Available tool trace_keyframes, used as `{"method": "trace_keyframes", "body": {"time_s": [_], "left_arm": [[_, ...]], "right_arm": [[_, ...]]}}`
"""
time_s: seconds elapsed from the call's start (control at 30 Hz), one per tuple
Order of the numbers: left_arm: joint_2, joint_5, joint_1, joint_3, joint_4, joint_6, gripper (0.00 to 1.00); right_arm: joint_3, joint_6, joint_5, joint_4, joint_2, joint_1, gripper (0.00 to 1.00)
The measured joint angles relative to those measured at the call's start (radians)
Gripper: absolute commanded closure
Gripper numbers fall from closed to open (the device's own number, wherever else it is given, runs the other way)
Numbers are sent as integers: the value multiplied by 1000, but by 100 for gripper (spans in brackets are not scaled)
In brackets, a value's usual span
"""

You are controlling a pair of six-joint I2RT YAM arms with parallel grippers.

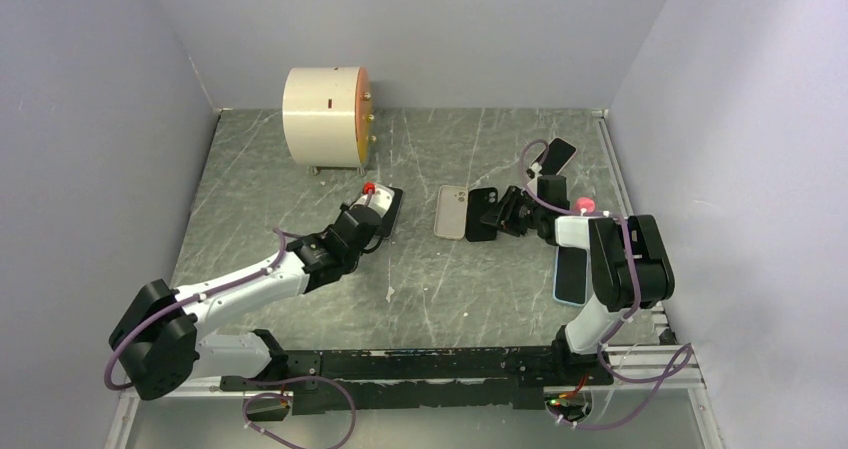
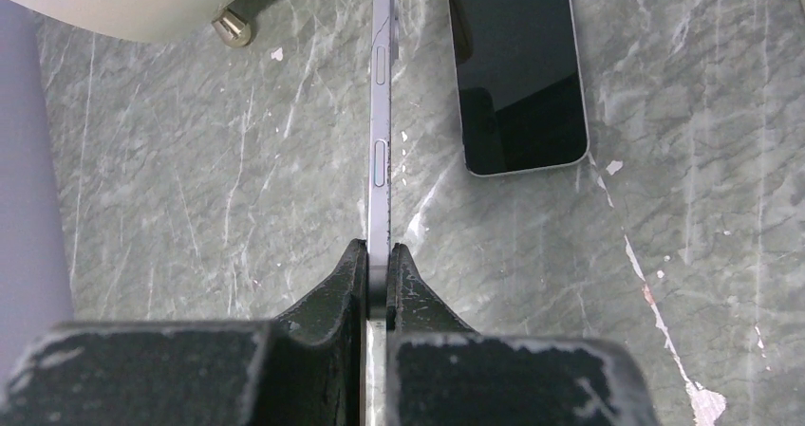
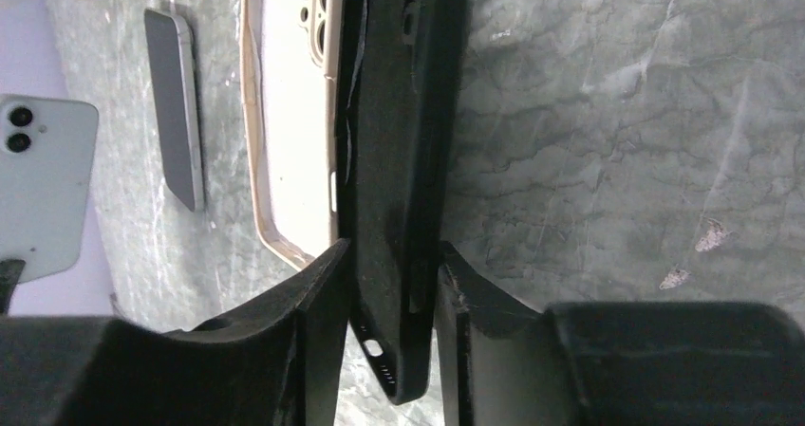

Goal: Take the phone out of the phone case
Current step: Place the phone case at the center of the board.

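Note:
My left gripper (image 2: 380, 246) is shut on the bottom end of a thin grey phone (image 2: 382, 113). It holds the phone edge-on above the table, left of centre, and the phone is bare, with no case on it. The black phone case (image 3: 399, 179) is empty and stands between the fingers of my right gripper (image 3: 391, 250). The jaws are partly apart, and the case is loose between the fingertips. In the top view the case (image 1: 483, 214) lies just left of the right gripper (image 1: 508, 214).
A beige empty case (image 1: 451, 212) lies beside the black one. A dark phone (image 2: 517, 65) lies screen-up near the held phone. A blue phone (image 1: 571, 274) and another phone (image 1: 558, 154) are at the right. A cream cylinder (image 1: 325, 117) stands at the back.

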Motion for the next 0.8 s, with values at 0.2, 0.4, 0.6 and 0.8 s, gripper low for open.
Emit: {"method": "trace_keyframes", "body": {"time_s": [0.2, 0.4, 0.6, 0.8], "left_arm": [[16, 1, 18, 0, 0, 31, 98], [47, 1, 42, 1, -2, 34, 98], [71, 12, 84, 5, 4, 41, 97], [127, 27, 119, 23, -2, 59, 97]], "right_arm": [[3, -29, -1, -28, -10, 0, 42], [3, -62, 53, -89, -66, 0, 27], [3, -81, 85, -107, -85, 7, 25], [16, -85, 84, -113, -73, 15, 25]]}}
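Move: The black phone case is between my right fingers, tilted; its middle lies about 4 cm ahead, 1 cm left and 1 cm below. The beige case is some 6 cm ahead and 10 cm left, the black-screened phone about 9 ahead and 27 left. My left hand still holds the silver phone on edge. Bare board lies about 4 cm ahead of that hand, 5 left and 11 below; the black-screened phone some 13 ahead, 8 right. I let go of the black case, spreading my right fingers from about a third to three quarters open; that hand almost stays, easing about 1 cm to the right and rolling slightly, fingers still astride the case's near end. Meanwhile my left hand carries the silver phone about 5 cm left, down and forward towards the bare board, leftward of the black-screened phone, grip kept. ##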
